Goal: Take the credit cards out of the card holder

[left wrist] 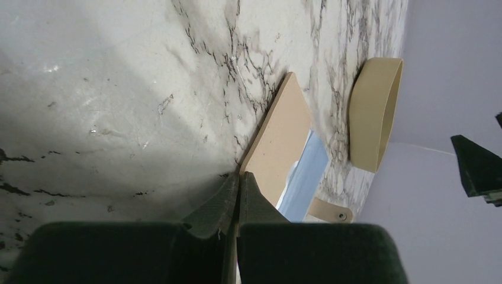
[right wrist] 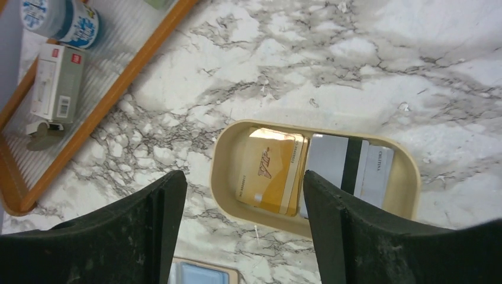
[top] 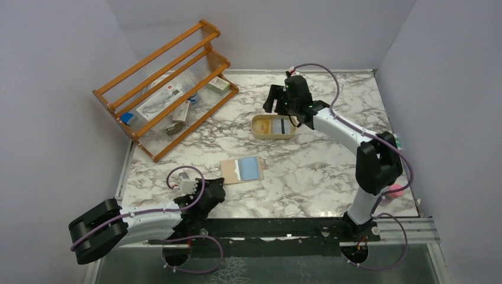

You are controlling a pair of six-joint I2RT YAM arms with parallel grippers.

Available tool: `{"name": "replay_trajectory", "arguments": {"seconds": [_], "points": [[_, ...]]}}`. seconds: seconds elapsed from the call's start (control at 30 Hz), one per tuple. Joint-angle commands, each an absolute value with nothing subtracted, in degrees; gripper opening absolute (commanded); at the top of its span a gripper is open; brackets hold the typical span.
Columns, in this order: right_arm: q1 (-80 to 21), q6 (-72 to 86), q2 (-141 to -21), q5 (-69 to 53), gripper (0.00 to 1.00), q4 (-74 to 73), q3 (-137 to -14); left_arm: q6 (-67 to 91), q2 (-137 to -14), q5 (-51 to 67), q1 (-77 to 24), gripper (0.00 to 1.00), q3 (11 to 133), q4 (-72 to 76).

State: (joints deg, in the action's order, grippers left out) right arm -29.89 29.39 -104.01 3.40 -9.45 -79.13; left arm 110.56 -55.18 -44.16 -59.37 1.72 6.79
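The card holder (top: 241, 170) lies open on the marble table, tan half to the left, light blue inside to the right. My left gripper (top: 219, 187) is shut on its near tan edge; in the left wrist view the tan flap (left wrist: 284, 136) runs in between the closed fingers (left wrist: 240, 177), and the snap tab (left wrist: 328, 210) shows beyond. My right gripper (right wrist: 243, 177) hangs open above a cream oval tray (right wrist: 228, 171) with nothing between its fingers. In the tray lie the credit cards: a yellow-orange one (right wrist: 272, 170) and a whitish one with a dark stripe (right wrist: 346, 163).
A wooden rack (top: 166, 83) with small boxes and a can stands at the back left. A pink object (top: 395, 190) sits at the table's right edge by the right arm. Grey walls close in both sides and the back.
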Motion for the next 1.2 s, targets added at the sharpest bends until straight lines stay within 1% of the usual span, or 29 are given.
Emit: {"name": "replay_trajectory", "arguments": {"seconds": [0.0, 0.13, 0.17, 0.2, 0.23, 0.3, 0.37, 0.4, 0.43, 0.53, 0.63, 0.77, 0.9, 0.97, 1.03, 1.1, 1.17], "points": [[-29.63, 25.89, -96.97, 3.85, 0.8, -11.47, -77.22, 108.28, -52.62, -43.31, -59.5, 0.0, 0.49, -8.11], [-29.67, 26.29, -88.76, 1.12, 0.89, -8.68, -68.61, 106.68, -47.2, -45.31, -59.5, 0.0, 1.44, -11.38], [-29.65, 26.24, -86.51, 0.59, 0.92, -8.37, -66.7, 105.86, -46.31, -45.42, -59.5, 0.02, 1.41, -11.01], [-29.67, 26.09, -84.34, 0.41, 0.94, -8.13, -64.86, 104.49, -45.75, -45.42, -59.51, 0.08, 1.24, -10.1], [-29.64, 25.73, -82.11, -0.84, 0.94, -8.01, -63.2, 102.61, -45.52, -45.38, -59.53, 0.19, 1.32, -8.6], [-29.63, 25.45, -78.04, -1.76, 1.0, -8.72, -60.41, 98.23, -46.26, -44.93, -59.51, 0.52, 2.11, -5.93], [-29.65, 25.38, -74.38, -2.02, 1.0, -10.17, -58.31, 95.47, -48.46, -44.61, -59.42, 0.83, 4.59, -5.92], [-29.64, 25.51, -72.6, -1.88, 1.0, -11.13, -57.42, 94.21, -49.98, -44.52, -59.41, 0.92, 6.54, -6.73], [-29.62, 25.83, -71.02, -1.71, 1.0, -12.06, -56.56, 92.7, -51.43, -44.41, -59.34, 0.98, 8.5, -8.06], [-29.63, 27.12, -66.95, -1.94, 1.0, -15.12, -54.53, 86.91, -55.46, -44.39, -58.95, 0.99, 16.92, -13.14], [-29.62, 28.58, -63.45, -3.34, 1.0, -17.32, -52.48, 78.61, -56.45, -44.23, -57.75, 0.99, 24.4, -18.02], [-29.63, 29.32, -60.36, -6.72, 1.0, -18.49, -49.49, 59.45, -52.75, -38.68, -53.41, 0.99, 29.98, -15.71], [-29.62, 29.53, -60.89, -8.69, 1.0, -18.98, -48.6, 43.2, -51.4, -27.13, -44.03, 0.99, 37.27, -15.68], [-29.63, 28.89, -61.96, -8.92, 1.0, -18.51, -48.5, 33.57, -53.34, -17.55, -38.46, 0.99, 40.66, -14.55], [-29.69, 27.82, -63.41, -8.99, 1.0, -17.68, -48.82, 28.21, -56.86, -5.99, -32.08, 0.99, 44.07, -14.27], [-29.63, 26.19, -64.03, -9.43, 1.0, -16.61, -49.34, 25.19, -60.74, 6.47, -26.06, 0.99, 46.67, -12.25], [-29.63, 24.71, -64.12, -9.42, 1.0, -15.3, -49.86, 23.97, -63.35, 15.26, -21.82, 0.99, 47.9, -8.25]]}}
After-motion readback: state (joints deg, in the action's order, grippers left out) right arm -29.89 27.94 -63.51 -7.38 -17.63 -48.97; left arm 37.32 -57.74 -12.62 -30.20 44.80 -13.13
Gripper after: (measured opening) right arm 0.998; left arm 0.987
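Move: My left fingers are shut at the near left corner of the open card holder; its middle lies about 4 cm ahead and 7 cm to the right, barely below them. From that hand the tray of cards is roughly 24 cm ahead and 21 cm right. The tray sits almost straight under my empty right hand, some 13 cm down, with the card holder about 20 cm back, 16 cm left and 14 cm below. I draw my shut left fingers about 1 cm left with the card holder's corner, then open them wide, letting go, and lift some 18 cm while reaching about 10 cm forward, rolling the hand's left side up and turning clockwise. My right hand finishes opening and retreats from above the tray, 17 cm back and a little right, rising first and then sinking part of the way. ##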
